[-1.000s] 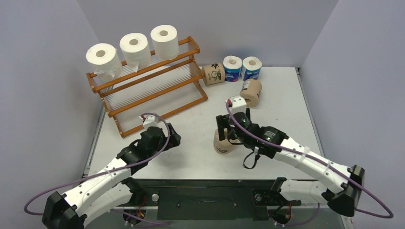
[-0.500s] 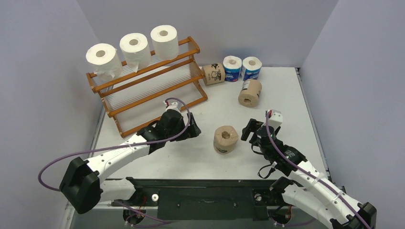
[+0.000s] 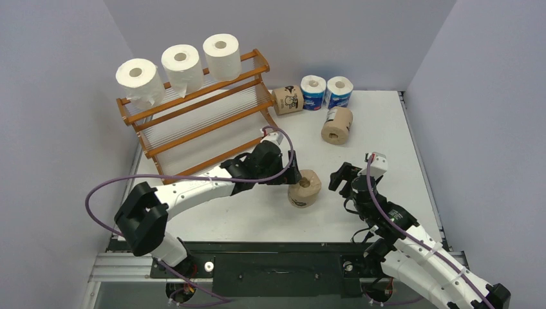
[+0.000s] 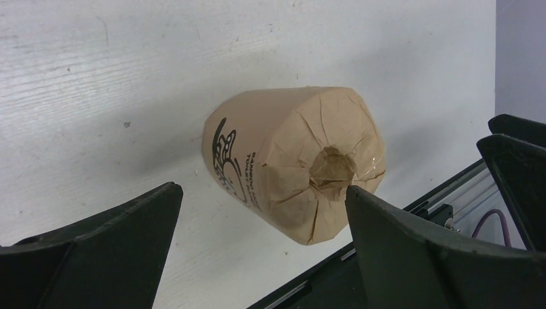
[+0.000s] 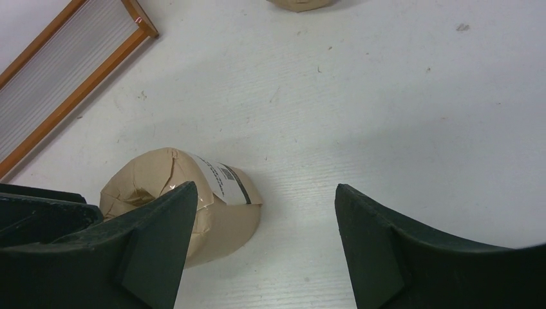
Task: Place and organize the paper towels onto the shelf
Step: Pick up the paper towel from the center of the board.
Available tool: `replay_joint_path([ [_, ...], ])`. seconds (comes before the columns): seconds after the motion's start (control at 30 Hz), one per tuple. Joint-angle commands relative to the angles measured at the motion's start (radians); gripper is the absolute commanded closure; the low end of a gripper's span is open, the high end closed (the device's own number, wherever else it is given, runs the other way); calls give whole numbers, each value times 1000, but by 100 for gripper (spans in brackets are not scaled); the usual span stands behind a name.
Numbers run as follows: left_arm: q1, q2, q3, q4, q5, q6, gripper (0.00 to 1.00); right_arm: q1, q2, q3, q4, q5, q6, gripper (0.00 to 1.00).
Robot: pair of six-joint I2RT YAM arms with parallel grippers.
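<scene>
A brown-wrapped toilet paper roll (image 3: pixel 304 187) lies on the white table, also seen in the left wrist view (image 4: pixel 296 154) and the right wrist view (image 5: pixel 225 212). My left gripper (image 3: pixel 293 175) (image 4: pixel 262 188) is open, its fingertips just short of the roll on its left side. My right gripper (image 3: pixel 341 177) (image 5: pixel 265 187) stands open to the right of the roll, with bare table between its fingers. Three white rolls (image 3: pixel 182 63) sit on the top tier of the wooden shelf (image 3: pixel 206 132). Its lower tiers hold nothing.
At the back of the table stand a brown roll (image 3: pixel 288 100) and two blue-and-white rolls (image 3: pixel 313 92) (image 3: pixel 339 91). Another brown roll (image 3: pixel 337 124) lies in front of them. The shelf's front corner (image 5: pixel 138 22) shows in the right wrist view.
My left arm has reached right from the shelf's front to the brown roll. My right gripper has left that roll and drawn back to the right.
</scene>
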Motion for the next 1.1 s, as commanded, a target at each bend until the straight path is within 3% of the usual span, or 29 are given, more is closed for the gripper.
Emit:
replay_joint_path([
  [0.0,-19,60,102,-17,-13,37,0,-3,-12,-7,6,42,-10,26],
  [0.53,-46,160,159,-76,-54,76,25,-3,0,-7,6,51,-17,27],
  [0.87,-63,188,183,-86,-61,79,56,-3,1,-13,11,54,-18,27],
  [1.07,-66,163,180,-94,-78,77,68,-3,0,-5,9,62,-25,27],
])
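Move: The brown paper towel to be picked up stands on end, its core hole facing up, about 4 cm to the left hand's right, 2 cm nearer the base and 8 cm below it. Another brown roll lies some 25 cm farther out than that towel and 14 cm to its right; the shelf's right front foot is about 26 cm farther out than the towel and 8 cm to its left. From the right hand the towel lies about 12 cm left, roughly level forward, and 9 cm below. The standing brown towel's upper rim is taken by the left hand, which eases 1.5 cm right and then sinks about 3.5 cm onto it, rolling roughly 10 degrees so its left side rises. One finger goes down outside the wall, the other into the core hole; the wide-open fingers first narrow gently on the way down, then close faster to pinch the wall as the hand creeps another centimetre right. ##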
